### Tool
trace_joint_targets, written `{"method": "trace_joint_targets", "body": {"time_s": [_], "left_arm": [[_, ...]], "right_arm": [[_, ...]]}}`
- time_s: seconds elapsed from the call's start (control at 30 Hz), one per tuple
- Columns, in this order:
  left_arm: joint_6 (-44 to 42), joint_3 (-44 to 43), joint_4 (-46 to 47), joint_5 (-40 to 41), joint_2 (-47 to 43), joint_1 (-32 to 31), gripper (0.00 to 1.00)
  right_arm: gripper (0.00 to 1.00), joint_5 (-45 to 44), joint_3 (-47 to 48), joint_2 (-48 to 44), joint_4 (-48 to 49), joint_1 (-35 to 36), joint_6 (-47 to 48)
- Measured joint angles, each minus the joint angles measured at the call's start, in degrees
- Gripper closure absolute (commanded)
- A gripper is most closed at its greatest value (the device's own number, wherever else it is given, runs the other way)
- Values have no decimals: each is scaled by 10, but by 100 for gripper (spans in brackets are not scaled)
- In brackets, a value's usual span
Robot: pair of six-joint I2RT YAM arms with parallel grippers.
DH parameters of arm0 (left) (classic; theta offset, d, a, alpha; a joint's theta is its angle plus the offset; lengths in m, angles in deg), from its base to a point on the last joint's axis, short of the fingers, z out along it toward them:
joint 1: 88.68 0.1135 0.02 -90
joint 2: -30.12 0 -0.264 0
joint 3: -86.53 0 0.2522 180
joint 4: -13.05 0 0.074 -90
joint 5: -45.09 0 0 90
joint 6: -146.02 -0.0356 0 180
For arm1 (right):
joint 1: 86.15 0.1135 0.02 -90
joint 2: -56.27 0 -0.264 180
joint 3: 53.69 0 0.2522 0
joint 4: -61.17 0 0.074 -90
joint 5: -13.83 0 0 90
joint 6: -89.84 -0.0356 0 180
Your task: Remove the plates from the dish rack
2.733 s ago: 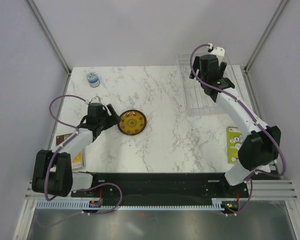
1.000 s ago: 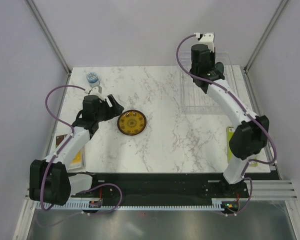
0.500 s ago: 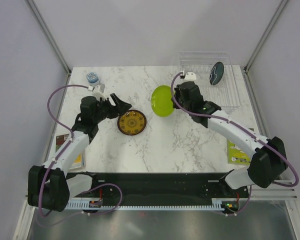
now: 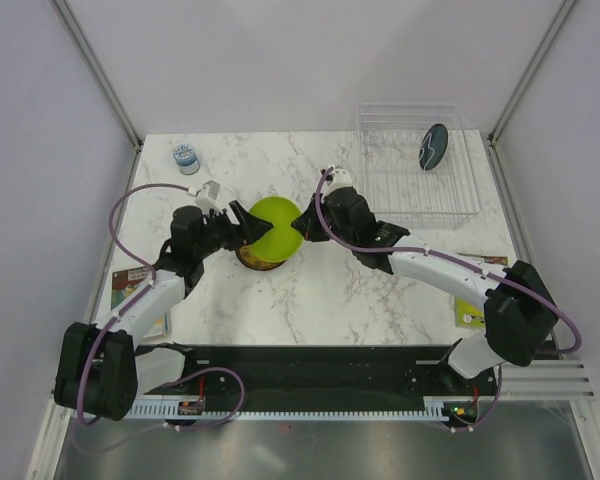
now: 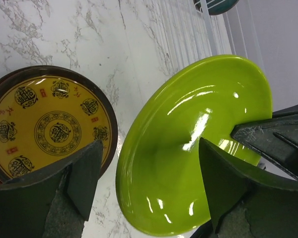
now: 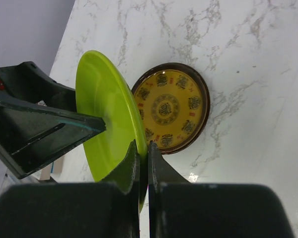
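Note:
The lime green plate (image 4: 271,228) hangs tilted on edge over the amber-brown plate (image 4: 252,260), which lies flat on the table. My right gripper (image 6: 143,151) is shut on the green plate's (image 6: 102,114) rim. My left gripper (image 5: 150,148) is open. Its fingers (image 5: 84,173) straddle the green plate (image 5: 188,124) from the other side, with a gap showing at the left finger. The amber plate (image 5: 47,126) is just left of it. A dark teal-blue plate (image 4: 433,146) stands upright in the clear wire dish rack (image 4: 400,190) at the back right.
A small blue-grey round container (image 4: 185,158) sits at the back left. A green-and-white card (image 4: 468,300) lies at the right edge, partly under the right arm. A booklet (image 4: 138,290) lies at the left edge beneath the left arm.
The right arm lifted the green plate out of the rack and carried it left, over the amber plate. The left gripper, still open, came in around its other side.

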Motion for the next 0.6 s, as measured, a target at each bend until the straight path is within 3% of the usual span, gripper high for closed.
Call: {"method": "trace_joint_targets", "body": {"time_s": [0.03, 0.07, 0.13, 0.17, 0.23, 0.27, 0.3, 0.33, 0.37, 0.47, 0.6], "left_arm": [[1, 3, 4, 0, 1, 0, 20], [1, 5, 7, 0, 2, 0, 34], [5, 9, 12, -1, 2, 0, 52], [7, 10, 18, -2, 2, 0, 67], [12, 12, 26, -2, 2, -1, 78], [17, 13, 35, -7, 0, 4, 90], [22, 14, 42, -9, -3, 6, 95], [27, 14, 45, -9, -6, 7, 98], [35, 13, 50, -15, -10, 8, 98], [26, 11, 49, 3, -24, -1, 98], [5, 11, 1, 47, -19, -3, 98]], "right_arm": [[100, 7, -2, 2, 8, 3, -7], [100, 14, -5, 4, 17, 4, -13], [100, 21, -11, 5, 29, 6, -22], [98, 23, -14, 6, 30, 6, -25], [94, 22, -20, 6, 29, 1, -35], [85, 19, -23, 6, 27, -5, -43], [77, 22, -25, 6, 26, -9, -51], [66, 21, -26, 5, 26, -11, -56], [45, 10, -26, 4, 19, -11, -57], [25, -14, -26, 4, 6, -7, -44], [21, -47, -10, 1, -22, -1, -13]]}}
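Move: The green plate is held tilted between the two hands. Its middle is about 5 cm to the right of the left hand's open fingers, level ahead and in height. From the right hand, pinching its right rim, it is some 5 cm left, 1 cm ahead and 2 cm lower. The brown-rimmed plate stack is 5 cm ahead of the left hand and 14 cm below. The dish rack is 28 cm right and 18 cm ahead of the right hand. Almost in place, the left hand shuts its wide-open fingers on the near-left rim of the green plate, bobbing up some 2 cm and back, then edging 1 cm left. Once that grip is nearly shut, the right fingers open wide and let go of the right rim; that hand, after a slight nudge left, backs off 2 to 3 cm to the right and sinks under 2 cm. ##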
